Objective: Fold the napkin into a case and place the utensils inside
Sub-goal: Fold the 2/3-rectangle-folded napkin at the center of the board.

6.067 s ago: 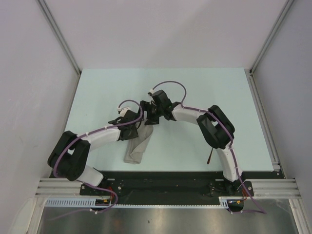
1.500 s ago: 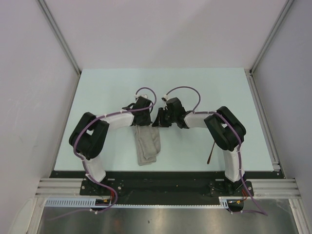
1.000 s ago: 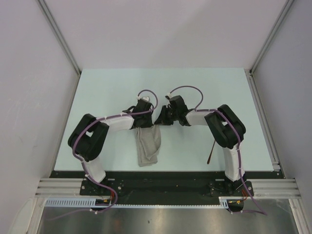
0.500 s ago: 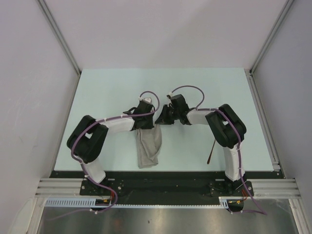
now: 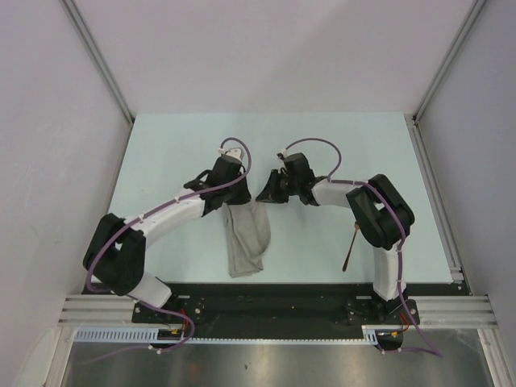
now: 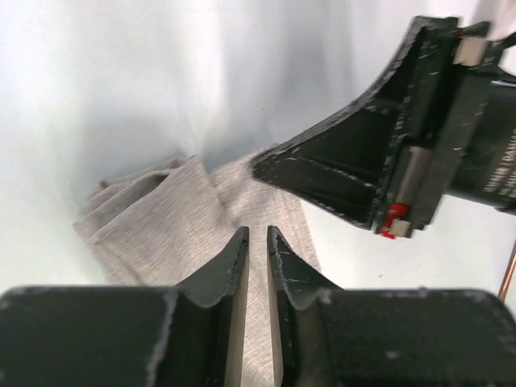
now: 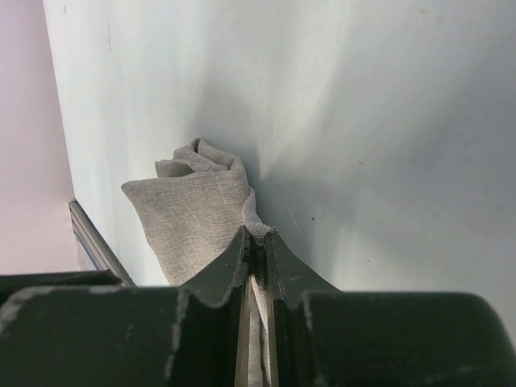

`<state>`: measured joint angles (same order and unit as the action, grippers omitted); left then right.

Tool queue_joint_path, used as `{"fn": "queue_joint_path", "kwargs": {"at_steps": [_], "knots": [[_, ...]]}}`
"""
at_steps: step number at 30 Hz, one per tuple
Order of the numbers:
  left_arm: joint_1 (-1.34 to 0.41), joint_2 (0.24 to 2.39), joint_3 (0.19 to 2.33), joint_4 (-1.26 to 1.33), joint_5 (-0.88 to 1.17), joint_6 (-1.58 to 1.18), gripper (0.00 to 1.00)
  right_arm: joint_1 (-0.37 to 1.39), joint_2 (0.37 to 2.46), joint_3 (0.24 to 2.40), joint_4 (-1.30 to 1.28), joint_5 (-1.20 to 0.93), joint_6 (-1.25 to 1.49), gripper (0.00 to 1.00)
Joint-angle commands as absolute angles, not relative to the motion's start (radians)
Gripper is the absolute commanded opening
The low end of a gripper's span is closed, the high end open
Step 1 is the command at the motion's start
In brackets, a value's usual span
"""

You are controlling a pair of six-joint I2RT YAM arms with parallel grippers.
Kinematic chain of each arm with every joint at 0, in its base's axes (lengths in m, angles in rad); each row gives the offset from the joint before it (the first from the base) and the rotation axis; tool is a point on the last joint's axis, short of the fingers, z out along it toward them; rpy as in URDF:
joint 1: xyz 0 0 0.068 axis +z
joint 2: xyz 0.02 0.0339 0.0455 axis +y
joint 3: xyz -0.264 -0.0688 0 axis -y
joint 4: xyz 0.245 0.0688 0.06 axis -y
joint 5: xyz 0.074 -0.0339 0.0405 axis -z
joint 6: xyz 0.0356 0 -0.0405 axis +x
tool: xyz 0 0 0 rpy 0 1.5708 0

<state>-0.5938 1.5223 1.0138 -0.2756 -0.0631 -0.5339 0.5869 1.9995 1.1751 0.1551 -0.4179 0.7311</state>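
The napkin [image 5: 247, 236] lies as a narrow grey-beige folded strip in front of the arms, and it also shows in the left wrist view [image 6: 173, 226] and the right wrist view [image 7: 193, 214]. My right gripper [image 5: 267, 196] is shut on the strip's far right corner, with cloth pinched between its tips [image 7: 256, 235]. Just over the far left end, my left gripper [image 5: 229, 201] has its jaws a narrow gap apart [image 6: 258, 240] with nothing between them and the cloth below. A copper fork [image 5: 348, 249] lies right of the napkin, beside the right arm, and its tip shows in the left wrist view [image 6: 509, 274].
The pale table [image 5: 177, 145] has a raised rail along its right edge [image 5: 435, 193] and white walls close on three sides. The right gripper's body [image 6: 387, 161] sits close to the left gripper's fingers.
My left gripper's jaws have closed to a narrow gap above the napkin's far edge. The left arm's elbow has swung out to the left. The right gripper has shut on the cloth.
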Motion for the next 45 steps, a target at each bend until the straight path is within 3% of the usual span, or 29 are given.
{"fn": "queue_joint_path", "kwargs": {"at_steps": [1, 8, 17, 24, 27, 30, 31, 35, 36, 39, 45], "knots": [[-0.560, 1.505, 0.944, -0.298, -0.058, -0.549, 0.17, 0.609, 1.948, 1.184, 0.176, -0.428, 0.764, 0.03], [-0.528, 1.445, 0.835, -0.235, -0.063, -0.569, 0.15, 0.670, 1.973, 1.213, 0.184, -0.393, 0.886, 0.04], [-0.483, 1.298, 0.786, -0.261, -0.133, -0.598, 0.17, 0.698, 2.042, 1.132, 0.488, -0.405, 1.202, 0.03], [-0.437, 1.336, 0.742, -0.203, -0.059, -0.615, 0.18, 0.732, 2.092, 1.146, 0.529, -0.351, 1.299, 0.05], [-0.436, 1.345, 0.741, -0.173, -0.012, -0.614, 0.23, 0.750, 2.108, 1.147, 0.543, -0.325, 1.318, 0.05], [-0.436, 1.322, 0.727, -0.149, 0.038, -0.611, 0.38, 0.761, 2.131, 1.146, 0.569, -0.310, 1.344, 0.05], [-0.436, 1.306, 0.713, -0.131, 0.050, -0.611, 0.43, 0.765, 2.137, 1.149, 0.575, -0.310, 1.347, 0.07], [-0.436, 1.289, 0.696, -0.136, 0.028, -0.603, 0.46, 0.779, 2.164, 1.132, 0.638, -0.316, 1.371, 0.11], [-0.436, 1.292, 0.696, -0.149, 0.019, -0.603, 0.47, 0.779, 2.166, 1.124, 0.662, -0.314, 1.385, 0.24], [-0.437, 1.281, 0.686, -0.172, -0.030, -0.623, 0.47, 0.781, 2.174, 1.120, 0.686, -0.327, 1.382, 0.36], [-0.437, 1.172, 0.614, -0.201, -0.169, -0.696, 0.47, 0.779, 2.178, 1.112, 0.733, -0.365, 1.370, 0.37]]}}
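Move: The right gripper already pinches the napkin's top layer at its far right; the bottom left edge, near the far end, lies about 11 cm to its left, 2 cm back and 4 cm below. The napkin's middle is roughly 11 cm back and 4 cm left of the right gripper. From the nearly shut, empty left gripper, that same stretch of edge is some 7 cm left, 2 cm back and 9 cm down, and the napkin's middle 8 cm back and 1 cm right. Carry the pinched layer left and somewhat back with the right gripper, about 10 cm over the napkin towards its left edge, rolling the wrist some 30 degrees on the way, then open the fingers to let go. Meanwhile dip the left gripper leftward and back, raise it, then lower it again near the left edge, ending some 8 cm left with the fingers opened partway. ##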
